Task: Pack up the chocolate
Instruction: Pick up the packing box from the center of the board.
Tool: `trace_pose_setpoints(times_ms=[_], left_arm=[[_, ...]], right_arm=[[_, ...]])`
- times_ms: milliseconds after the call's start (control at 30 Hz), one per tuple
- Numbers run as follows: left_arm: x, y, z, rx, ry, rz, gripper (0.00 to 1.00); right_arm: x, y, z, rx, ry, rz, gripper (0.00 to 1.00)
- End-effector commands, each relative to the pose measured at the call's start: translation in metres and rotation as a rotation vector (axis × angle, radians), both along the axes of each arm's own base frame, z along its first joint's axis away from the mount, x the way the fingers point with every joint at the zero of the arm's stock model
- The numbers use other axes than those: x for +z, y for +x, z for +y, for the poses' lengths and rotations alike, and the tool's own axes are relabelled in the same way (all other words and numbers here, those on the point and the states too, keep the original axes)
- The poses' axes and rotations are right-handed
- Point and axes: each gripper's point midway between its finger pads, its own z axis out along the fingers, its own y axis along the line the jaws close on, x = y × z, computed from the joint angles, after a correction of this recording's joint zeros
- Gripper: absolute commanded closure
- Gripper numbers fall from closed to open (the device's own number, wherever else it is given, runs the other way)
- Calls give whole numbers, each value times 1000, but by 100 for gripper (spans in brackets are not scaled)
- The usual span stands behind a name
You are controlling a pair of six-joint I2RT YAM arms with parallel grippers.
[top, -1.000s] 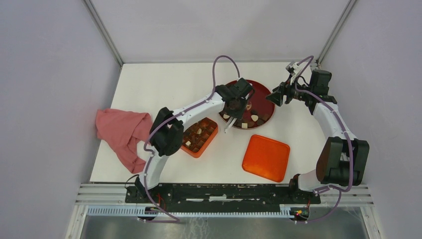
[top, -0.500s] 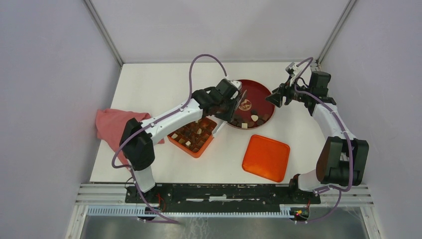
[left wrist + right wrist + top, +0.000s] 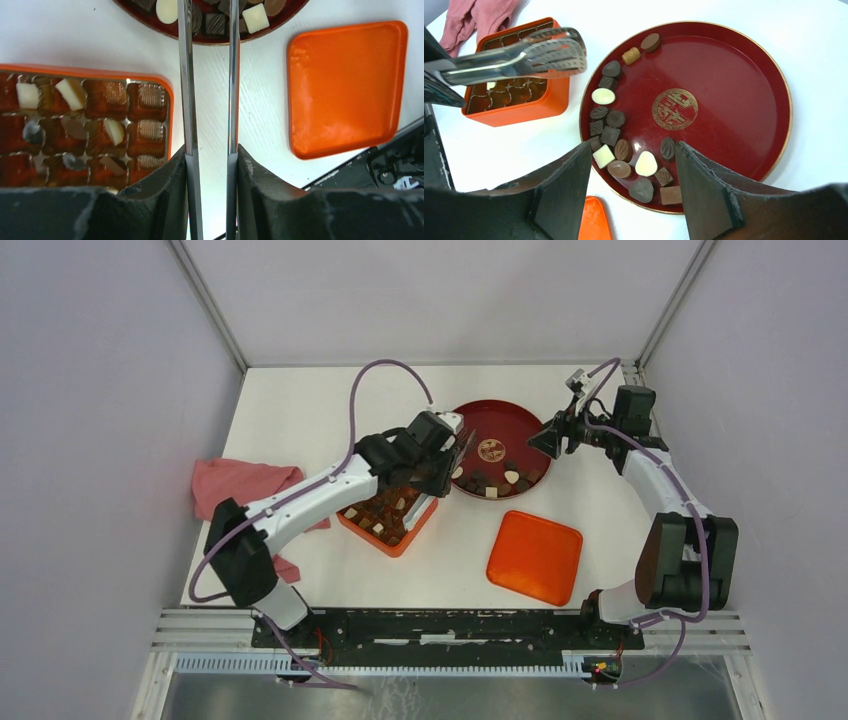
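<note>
Several pieces of chocolate (image 3: 616, 137), dark, mid brown and cream, lie along the left and near side of the dark-red plate (image 3: 734, 85); they show as a small cluster (image 3: 490, 480) from above. More chocolate pieces (image 3: 70, 92) sit in compartments of the orange box (image 3: 170, 100). My left gripper (image 3: 210, 150) is shut on metal tongs (image 3: 184, 75). The tongs' tips (image 3: 569, 50) hang over the plate's left edge, with nothing seen between them. My right gripper (image 3: 634, 147) is open above the plate's right side, holding nothing.
The orange lid (image 3: 534, 556) lies flat in front of the plate (image 3: 500, 425). A pink cloth (image 3: 240, 495) is bunched at the table's left edge, beside the box (image 3: 428, 510). Grey walls enclose the table on three sides.
My left arm has swung left with the tongs, from further over the plate to its left edge. The right gripper shifted slightly to the front and left and stayed open.
</note>
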Motion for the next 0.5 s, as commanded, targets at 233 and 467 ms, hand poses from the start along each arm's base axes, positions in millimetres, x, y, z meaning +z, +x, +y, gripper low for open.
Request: trace_pose_setpoints(times_ms=[233, 467], left_arm=[[41, -37, 69, 127, -31, -78, 98], [56, -55, 113, 215, 18, -107, 98]], right_arm=[[-1, -10, 52, 150, -28, -71, 32], [-14, -33, 125, 331, -118, -170, 29]])
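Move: The packing box lies some 31 cm to the right hand's left, 11 cm nearer the base and 16 cm below it. The red plate's middle is 8 cm ahead and 7 cm left, the orange tray straight back about 18 cm, both some 18 cm down. From the left hand, which holds the tongs, the box lies about 11 cm left, level fore-and-aft and 13 cm below; the pink cloth is 38 cm left and 3 cm ahead, 15 cm down. The open, empty right hand sweeps left above the plate towards the packing box, slowly and then faster, covering about 9 cm and coming back a little at the end while it turns counter-clockwise by some 15 degrees. Still gripping the tongs, the left hand goes left, back and up by about 10 cm in all, carrying them across above the near part of the box. ##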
